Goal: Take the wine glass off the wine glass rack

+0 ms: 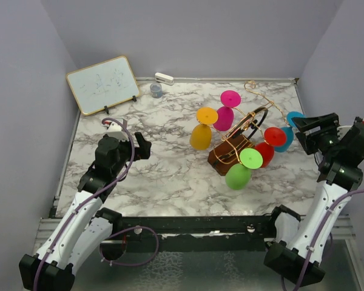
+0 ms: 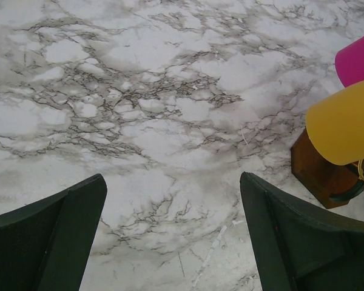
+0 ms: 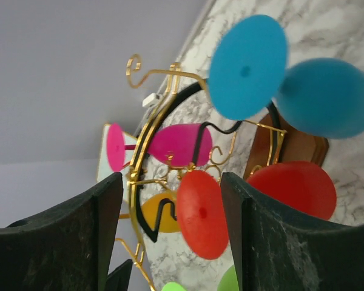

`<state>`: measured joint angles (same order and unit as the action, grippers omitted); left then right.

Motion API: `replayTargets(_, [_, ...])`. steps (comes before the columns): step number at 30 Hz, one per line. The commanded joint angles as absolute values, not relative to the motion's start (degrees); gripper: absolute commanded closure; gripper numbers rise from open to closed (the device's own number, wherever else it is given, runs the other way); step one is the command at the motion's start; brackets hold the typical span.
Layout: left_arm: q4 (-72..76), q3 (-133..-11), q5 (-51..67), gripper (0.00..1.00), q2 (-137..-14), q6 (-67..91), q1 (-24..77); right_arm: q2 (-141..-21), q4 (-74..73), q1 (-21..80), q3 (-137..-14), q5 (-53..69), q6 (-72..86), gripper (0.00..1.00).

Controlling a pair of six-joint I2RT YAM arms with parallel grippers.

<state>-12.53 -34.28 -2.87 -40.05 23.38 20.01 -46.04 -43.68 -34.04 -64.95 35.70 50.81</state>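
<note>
The wine glass rack [image 1: 246,124], copper wire with a dark ring on a brown wooden base [image 1: 221,159], stands right of centre on the marble table. Several coloured wine glasses hang on it: yellow [image 1: 201,136], magenta [image 1: 224,118], green [image 1: 238,176], red [image 1: 266,151] and blue [image 1: 289,130]. My right gripper [image 1: 302,130] is open beside the blue and red glasses. In the right wrist view the red glass's foot [image 3: 201,213] lies between the fingers of the right gripper [image 3: 170,182], near the right finger [image 3: 255,236]. My left gripper [image 2: 173,182] hangs open over bare marble, left of the rack.
A small whiteboard [image 1: 103,83] leans at the back left. A small grey-blue object [image 1: 156,90] and a white one [image 1: 164,78] lie by the back wall. Grey walls close in the table on three sides. The yellow glass [image 2: 346,121] hangs beside the base [image 2: 321,176].
</note>
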Motion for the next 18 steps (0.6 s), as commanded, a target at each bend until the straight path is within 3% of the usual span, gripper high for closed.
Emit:
replayTargets(1, [-13.0, -36.5, -4.8, 0.06, -40.0, 22.3, 21.0, -40.2, -44.8, -33.8, -60.5, 25.0, 55.2, 0.35])
replayTargets(18, [-13.4, -36.1, -13.9, 0.06, -38.0, 17.7, 25.8, -40.8, -35.7, -33.8, -50.7, 18.4, 56.9, 0.37])
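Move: The blue wine glass hangs some 5 cm ahead of the right hand, roughly level sideways, its middle about 9 cm below. The red glass lies about 6 cm to the left and level ahead, some 8 cm below; the green one is about 8 cm back and 13 cm left, some 10 cm below. From the left hand the blue glass is about 47 cm right, 3 cm ahead and 4 cm higher. The right hand sinks about 8 cm and edges right, down towards the blue glass, turning 15 degrees clockwise, fingers part-open. ##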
